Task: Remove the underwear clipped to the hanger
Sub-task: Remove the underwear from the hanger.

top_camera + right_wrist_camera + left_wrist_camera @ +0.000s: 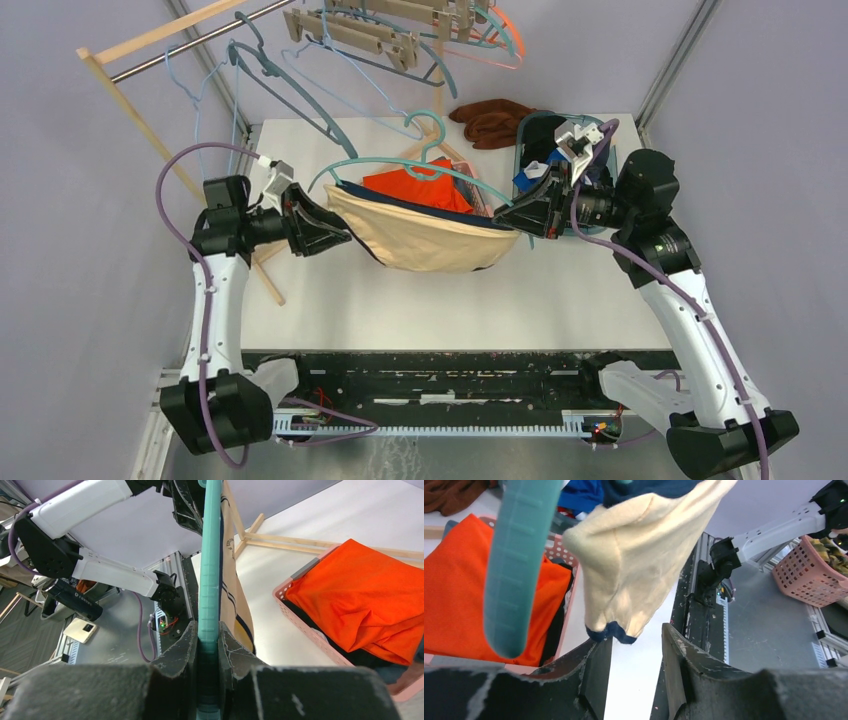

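Note:
A teal hanger (400,165) hangs level over the table, and beige underwear (430,240) with a dark navy edge sags from it. My right gripper (505,218) is shut on the hanger's right end; in the right wrist view the teal bar (210,580) runs straight up between the jaws of that gripper (209,630), with the beige underwear (231,595) just beside it. At the underwear's left end is my left gripper (345,235). It (636,635) is open in the left wrist view, and the navy-trimmed corner (613,631) rests at the tip of its left finger, not between the jaws.
An orange garment (410,185) lies in a pink basket (292,605) behind the hanger. A brown cloth (490,120) and a blue basket (545,150) sit at the back right. More hangers (330,60) hang on a wooden rack (150,130) at the back left.

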`<state>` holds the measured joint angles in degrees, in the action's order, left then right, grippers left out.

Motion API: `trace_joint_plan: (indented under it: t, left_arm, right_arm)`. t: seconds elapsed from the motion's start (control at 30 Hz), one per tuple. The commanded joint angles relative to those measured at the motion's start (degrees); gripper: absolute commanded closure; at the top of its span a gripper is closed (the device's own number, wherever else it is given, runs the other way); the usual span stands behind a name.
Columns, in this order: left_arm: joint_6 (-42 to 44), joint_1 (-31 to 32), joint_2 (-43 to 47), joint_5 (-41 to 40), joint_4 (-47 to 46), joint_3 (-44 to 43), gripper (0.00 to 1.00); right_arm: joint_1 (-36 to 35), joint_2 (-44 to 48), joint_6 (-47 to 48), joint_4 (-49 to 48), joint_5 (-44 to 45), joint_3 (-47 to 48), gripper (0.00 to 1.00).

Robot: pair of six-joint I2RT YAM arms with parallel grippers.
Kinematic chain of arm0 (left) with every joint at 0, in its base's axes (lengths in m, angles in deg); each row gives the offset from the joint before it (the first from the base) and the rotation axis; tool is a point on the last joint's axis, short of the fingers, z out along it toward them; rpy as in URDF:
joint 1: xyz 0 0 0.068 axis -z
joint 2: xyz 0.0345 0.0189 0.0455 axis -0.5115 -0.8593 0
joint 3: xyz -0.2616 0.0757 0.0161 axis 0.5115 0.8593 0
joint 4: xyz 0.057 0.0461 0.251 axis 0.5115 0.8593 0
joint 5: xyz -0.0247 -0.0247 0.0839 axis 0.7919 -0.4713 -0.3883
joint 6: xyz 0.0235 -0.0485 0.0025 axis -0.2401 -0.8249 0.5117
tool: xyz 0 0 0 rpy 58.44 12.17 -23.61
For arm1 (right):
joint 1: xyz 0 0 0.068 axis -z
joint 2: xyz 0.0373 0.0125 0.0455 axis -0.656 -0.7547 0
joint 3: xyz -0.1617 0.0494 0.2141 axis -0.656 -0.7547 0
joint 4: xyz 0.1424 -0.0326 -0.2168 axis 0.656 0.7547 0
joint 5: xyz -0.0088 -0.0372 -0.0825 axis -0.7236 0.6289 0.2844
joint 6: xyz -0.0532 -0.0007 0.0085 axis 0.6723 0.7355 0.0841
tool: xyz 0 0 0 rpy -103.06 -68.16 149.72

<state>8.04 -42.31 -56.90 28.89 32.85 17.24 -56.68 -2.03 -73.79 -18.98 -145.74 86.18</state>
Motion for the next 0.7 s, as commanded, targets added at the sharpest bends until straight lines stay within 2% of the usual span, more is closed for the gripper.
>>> trace_joint_plan:
  t: [0.0,0.1,0.23,0.3,0.53,0.67]
  left_arm:
    - [20.33,-0.42,-3.95,7.55,20.41,-7.47,0.5]
    - [32.25,-0.49,-7.38,7.72,31.04,-10.23,0.44]
    - [47.06,-0.47,-11.63,8.33,45.52,-13.84,0.43]
    - [48.67,-0.38,-12.65,8.35,47.41,-14.64,0.43]
    - [53.61,-0.52,-10.27,7.74,47.48,-15.63,0.29]
    - [53.16,-0.47,-8.7,3.87,47.5,-20.61,0.28]
  right_arm:
    - [0.5,0.62,-2.99,-7.74,-1.56,-0.49,1.0]
    - [0.48,0.43,-4.84,-9.74,-2.13,-0.79,0.99]
    - [0.48,0.34,-7.28,-12.7,-3.09,-1.52,1.0]
    - [0.47,0.39,-7.88,-13.4,-3.5,-1.49,1.0]
    - [0.41,0.21,-7.13,-11.71,-5.74,0.12,1.0]
    - [0.38,-0.18,-0.44,-3.8,-6.72,3.65,0.99]
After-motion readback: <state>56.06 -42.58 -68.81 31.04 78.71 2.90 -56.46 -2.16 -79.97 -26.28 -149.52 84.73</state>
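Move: The underwear's middle hangs about 15 cm to the left hand's right, level with it fore and aft and some 5 cm lower, its left edge near the fingertips. The hanger's left end is about 5 cm ahead, 1 cm left and 3 cm above the hand. From the right hand, which already holds the hanger's right end, the underwear's middle lies about 16 cm left, 2 cm back and 6 cm lower. Left hand nearly stays beside the underwear, opening wider; right keeps pinching the hanger, lifting and backing about 1 cm. ##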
